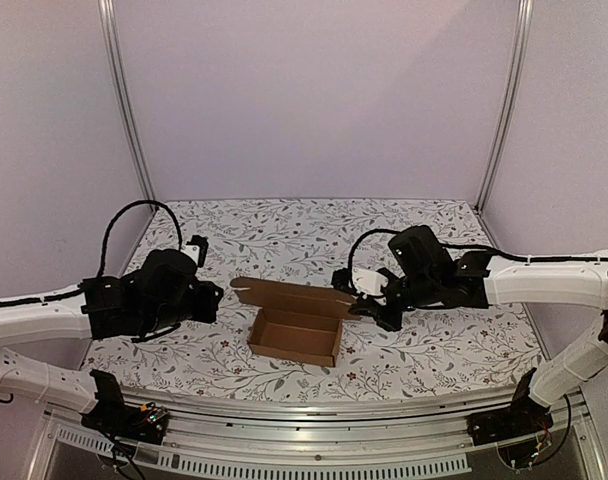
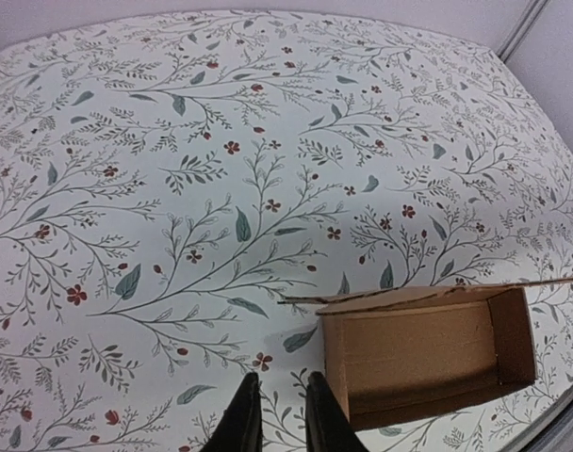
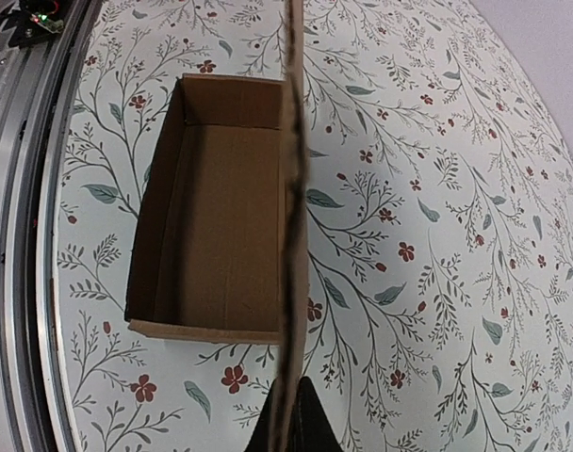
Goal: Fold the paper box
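The paper box (image 1: 295,337) is a brown cardboard tray standing open in the middle of the floral table, its lid flap (image 1: 289,295) raised along the far side. In the right wrist view the lid (image 3: 294,188) runs edge-on down into my right gripper (image 3: 294,428), which is shut on its end. My left gripper (image 2: 282,419) hovers just left of the box (image 2: 428,358), its fingertips (image 2: 244,414) a narrow gap apart with only tablecloth between them. It touches nothing. In the top view the left gripper (image 1: 216,300) sits left of the box and the right gripper (image 1: 362,305) at the lid's right end.
A floral cloth (image 1: 434,350) covers the table. A metal rail (image 1: 314,415) runs along the near edge, also seen in the right wrist view (image 3: 23,188). Upright frame posts (image 1: 129,110) (image 1: 504,110) and pale walls close the back corners.
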{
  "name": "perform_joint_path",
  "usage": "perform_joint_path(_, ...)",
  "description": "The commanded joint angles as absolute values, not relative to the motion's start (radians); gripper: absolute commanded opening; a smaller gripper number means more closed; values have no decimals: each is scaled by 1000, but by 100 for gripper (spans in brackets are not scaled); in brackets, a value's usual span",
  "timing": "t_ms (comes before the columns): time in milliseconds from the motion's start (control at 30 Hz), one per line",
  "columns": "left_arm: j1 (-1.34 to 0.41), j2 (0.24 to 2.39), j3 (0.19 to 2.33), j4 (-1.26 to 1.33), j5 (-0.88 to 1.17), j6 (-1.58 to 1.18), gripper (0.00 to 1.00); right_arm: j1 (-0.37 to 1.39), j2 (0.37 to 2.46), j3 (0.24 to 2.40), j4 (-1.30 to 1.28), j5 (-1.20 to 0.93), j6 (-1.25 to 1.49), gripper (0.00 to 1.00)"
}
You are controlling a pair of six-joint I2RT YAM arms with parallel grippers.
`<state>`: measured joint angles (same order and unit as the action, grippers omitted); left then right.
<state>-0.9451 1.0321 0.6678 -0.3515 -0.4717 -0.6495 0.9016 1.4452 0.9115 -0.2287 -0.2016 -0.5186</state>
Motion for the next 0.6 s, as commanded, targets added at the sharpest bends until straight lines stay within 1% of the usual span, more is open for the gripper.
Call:
perform_joint_path(0, -922, 1053, 626, -231, -356, -507, 15, 857, 1487, 943, -272, -320, -598, 0)
perform_joint_path(67, -917, 1073, 630, -230, -320, -491, 16, 854, 1497, 940, -272, -313, -610, 0)
perform_joint_path(100, -915, 1080, 626, -223, -307, -481, 19, 852, 1498, 938, -270, -309, -613, 0)
perform_joint_path(200, -907, 1078, 578, -137, -257, -456, 39, 852, 1502, 933, -272, -313, -622, 0)
perform_joint_path(300, -899, 1043, 518, -49, -225, -439, 50, 851, 1491, 915, -273, -318, -622, 0)
perform_joint_path(400, -892, 1001, 469, 39, -201, -402, 56, 852, 1472, 895, -271, -329, -619, 0)
perform_joint_path(567, -879, 972, 401, 134, -180, -338, 58, 853, 1447, 861, -266, -362, -608, 0)
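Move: The paper box's left wall is about 6 cm to the left hand's right, 1 cm ahead and 12 cm below; the box's middle is some 15 cm to its right and level with it, equally far down. The raised lid's left end stands about 6 cm ahead, 3 cm right and 4 cm below. From the right hand, already pinching the lid's right end, the box's middle lies roughly 12 cm left, straight across, and 10 cm below. The left hand sinks about 3 cm and goes nearly as far right towards the box's left end, easing back slightly late on, while its almost shut fingers spread to over half open and it turns some 15 degrees clockwise, touching nothing yet. The right hand keeps its pinch on the lid's right end and lowers it a little under 2 cm, first edging forward, then drawing slightly back. ##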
